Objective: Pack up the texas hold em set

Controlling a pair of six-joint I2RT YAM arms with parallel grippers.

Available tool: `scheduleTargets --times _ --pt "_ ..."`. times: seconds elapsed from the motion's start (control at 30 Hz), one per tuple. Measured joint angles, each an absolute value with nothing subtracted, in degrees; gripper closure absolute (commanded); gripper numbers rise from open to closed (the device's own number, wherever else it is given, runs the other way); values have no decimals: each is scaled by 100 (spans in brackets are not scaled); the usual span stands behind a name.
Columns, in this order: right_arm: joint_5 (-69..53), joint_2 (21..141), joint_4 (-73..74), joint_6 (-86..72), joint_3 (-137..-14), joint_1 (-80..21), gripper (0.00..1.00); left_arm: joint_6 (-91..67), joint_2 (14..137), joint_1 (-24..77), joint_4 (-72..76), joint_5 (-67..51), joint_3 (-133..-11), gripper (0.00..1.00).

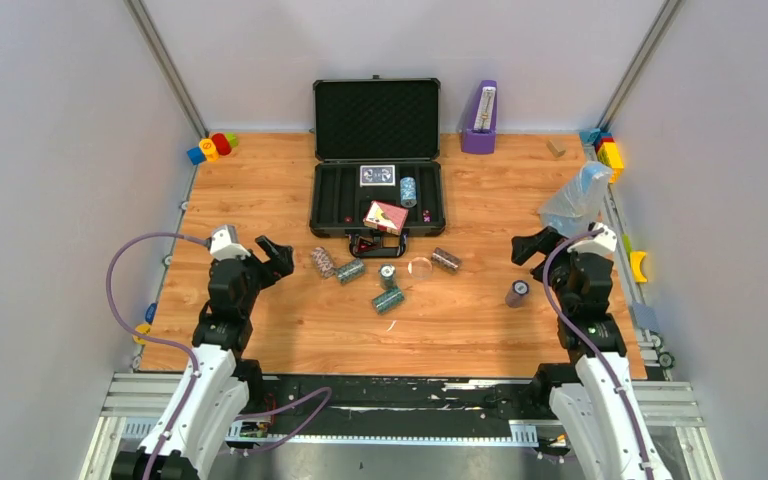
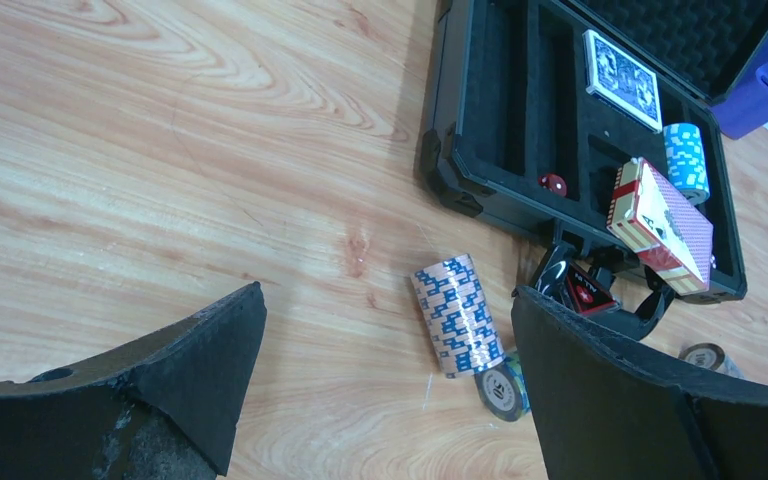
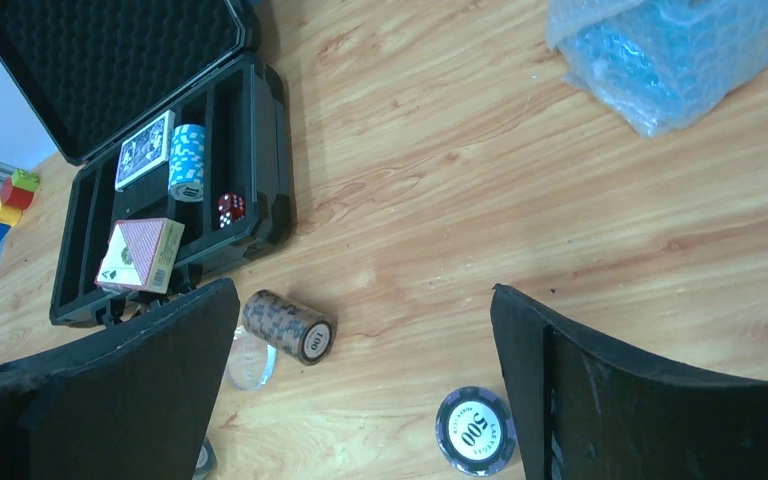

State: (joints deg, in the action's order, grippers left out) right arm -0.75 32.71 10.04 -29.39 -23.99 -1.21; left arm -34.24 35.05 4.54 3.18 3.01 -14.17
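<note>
The black briefcase [image 1: 325, 205] lies open at the back centre, foam lid up. Inside are a blue deck [image 1: 377, 175], a light-blue chip stack [image 1: 407, 190] and red dice [image 2: 553, 184]. A red deck [image 1: 385, 216] leans on its front rim. Several chip stacks lie in front: pink-blue [image 2: 457, 315], green [image 1: 350, 271], brown [image 3: 288, 325], and purple [image 3: 475, 430] standing upright. My left gripper [image 2: 388, 300] hovers open just left of the pink-blue stack. My right gripper [image 3: 365, 290] is open above the purple stack. Both hold nothing.
A purple metronome [image 1: 480, 118] stands right of the lid. A clear plastic bag [image 1: 575, 200] lies at the right, behind my right gripper. Toy blocks sit in the back corners [image 1: 210, 147] [image 1: 605, 150]. A clear disc [image 3: 250, 360] lies among the stacks.
</note>
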Motion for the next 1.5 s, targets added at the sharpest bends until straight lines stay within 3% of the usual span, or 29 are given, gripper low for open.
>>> scheduleTargets --times 0.57,0.8,0.9,1.23,1.33,1.5 --pt "687 4353 2576 -3636 -3044 -121 0 -3162 3437 454 637 -550 -1354 0" --pt "609 5290 3004 -3645 -3553 -250 5 -3004 3433 454 947 -1157 -1236 0" --pt "609 5474 3111 -3656 -3566 -429 12 -2967 3450 454 1026 -1273 -1236 0" --pt "963 5957 3514 -3931 -3623 -1253 16 -2941 3509 454 1168 -1455 -1236 0" --pt "1160 6195 3728 -4082 -3697 -1415 24 -2941 3586 454 1188 -1461 -1236 0" --pt "1299 6442 3907 -4213 -3767 -1426 49 -2941 3688 454 1188 -1481 -1236 0"
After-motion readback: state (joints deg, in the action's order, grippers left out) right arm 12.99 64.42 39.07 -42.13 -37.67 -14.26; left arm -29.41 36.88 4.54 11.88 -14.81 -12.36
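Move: The upright purple chip stack is some 5 cm back, 2 cm left of and 13 cm below the right hand; from that hand the bronze stack lies about 5 cm ahead and 17 cm left. The left hand's speckled stack is roughly 5 cm ahead, 10 cm right and 10 cm below, with the blue-green stack 7 cm farther right and 2 cm nearer the base. Right hand sinks 11 cm and back, tipping down, closing around purple stack; left swings right towards speckled stack. ##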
